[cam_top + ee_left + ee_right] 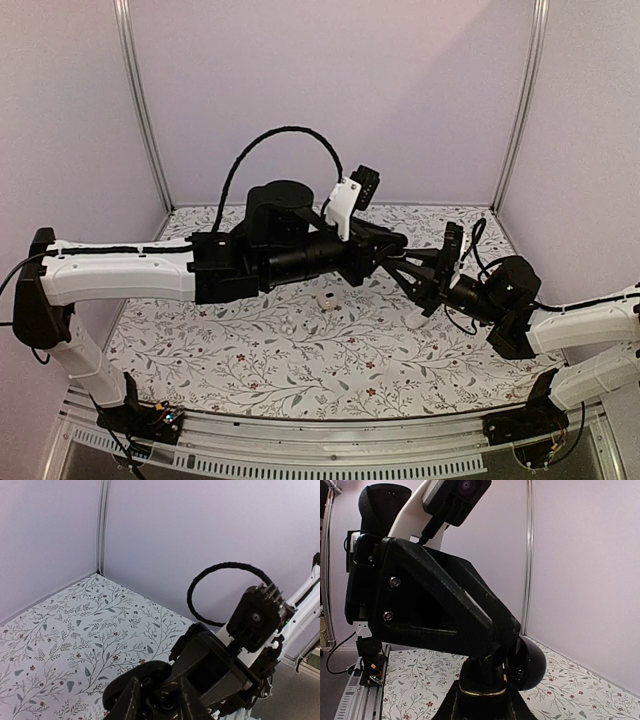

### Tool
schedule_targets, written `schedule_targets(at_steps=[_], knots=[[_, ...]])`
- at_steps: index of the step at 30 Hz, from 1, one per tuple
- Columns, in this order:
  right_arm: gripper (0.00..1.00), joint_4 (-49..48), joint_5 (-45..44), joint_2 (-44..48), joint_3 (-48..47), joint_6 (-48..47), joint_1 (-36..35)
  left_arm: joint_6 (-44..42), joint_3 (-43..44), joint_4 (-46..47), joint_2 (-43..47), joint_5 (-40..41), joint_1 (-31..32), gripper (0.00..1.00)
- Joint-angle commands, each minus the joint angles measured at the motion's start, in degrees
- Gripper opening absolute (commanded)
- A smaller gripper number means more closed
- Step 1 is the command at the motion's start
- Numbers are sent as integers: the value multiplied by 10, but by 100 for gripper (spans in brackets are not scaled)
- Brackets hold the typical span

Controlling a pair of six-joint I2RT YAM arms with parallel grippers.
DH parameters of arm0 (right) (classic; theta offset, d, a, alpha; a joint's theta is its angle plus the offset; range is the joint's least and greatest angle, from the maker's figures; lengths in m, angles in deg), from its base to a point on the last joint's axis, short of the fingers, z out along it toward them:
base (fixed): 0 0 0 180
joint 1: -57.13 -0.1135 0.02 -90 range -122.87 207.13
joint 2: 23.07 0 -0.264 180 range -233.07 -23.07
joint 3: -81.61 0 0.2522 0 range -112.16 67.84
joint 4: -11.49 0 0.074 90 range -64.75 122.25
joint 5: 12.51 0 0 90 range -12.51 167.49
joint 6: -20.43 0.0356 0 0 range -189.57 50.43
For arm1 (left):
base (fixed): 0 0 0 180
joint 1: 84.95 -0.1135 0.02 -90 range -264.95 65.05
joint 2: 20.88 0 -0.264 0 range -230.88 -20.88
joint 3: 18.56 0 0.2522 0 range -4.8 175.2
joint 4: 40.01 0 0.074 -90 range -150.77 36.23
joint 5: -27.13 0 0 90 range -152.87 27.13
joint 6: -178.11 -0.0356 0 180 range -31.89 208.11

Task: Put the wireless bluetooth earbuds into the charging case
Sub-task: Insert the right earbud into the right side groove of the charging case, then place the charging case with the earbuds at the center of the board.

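Both arms meet in mid-air over the flowered mat. My right gripper is shut on the black charging case, which has a gold band; its lid stands open to the right. From the left, my left gripper reaches nearly level to the case mouth, its fingers a little apart. Between them sits a small rounded black piece; I cannot tell whether it is an earbud. The open lid curves round the left finger. In the top view the left gripper and right gripper touch tips.
A small white thing lies on the mat under the left arm, another below the right gripper. Lilac walls close in the back and both sides. The left gripper's body fills the right wrist view.
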Motion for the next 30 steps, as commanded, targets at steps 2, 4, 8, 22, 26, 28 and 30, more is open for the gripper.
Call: schedule_targets(at_steps=[2, 4, 8, 22, 26, 28, 30], knots=[[0, -63, 22, -3, -21, -4, -5, -23, 27, -70, -23, -2, -10, 26], [0, -60, 25, -5, -23, -4, -5, -29, 35, -91, -28, -4, -8, 27], [0, -61, 28, -12, -23, -4, -5, -39, 50, -107, -33, -4, -5, 32], [0, -71, 33, -19, -9, 15, -5, -78, 56, -113, 39, 15, -9, 57], [0, -59, 36, -8, 0, 19, -4, -99, 43, -113, 75, 7, -16, 66], [0, -55, 39, -2, 4, 19, -3, -105, 37, -115, 86, -1, -19, 69], [0, -50, 43, 5, 6, 20, -3, -106, 32, -122, 94, -2, -23, 70]])
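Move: Just off the left fingertips, about 2 cm to their right and a centimetre lower, is the open charging case. Its lid stands some 3 cm farther out than the case. The case sits at the right fingertips, about 2 cm to that hand's left and 1 cm up. On the table, about 30 cm below the left hand, a white box lies roughly 7 cm ahead and 11 cm left, and a white oval piece about 3 cm ahead and 11 cm right. Easing down barely half a centimetre against the case and rolling a few degrees, the left hand slowly spreads its fingers, and the right hand gives by about as much while keeping its grip. The left then comes free and lifts away up and to its left, about 5 cm up and 4 cm sideways, tipping fingertips up and opening wide. ##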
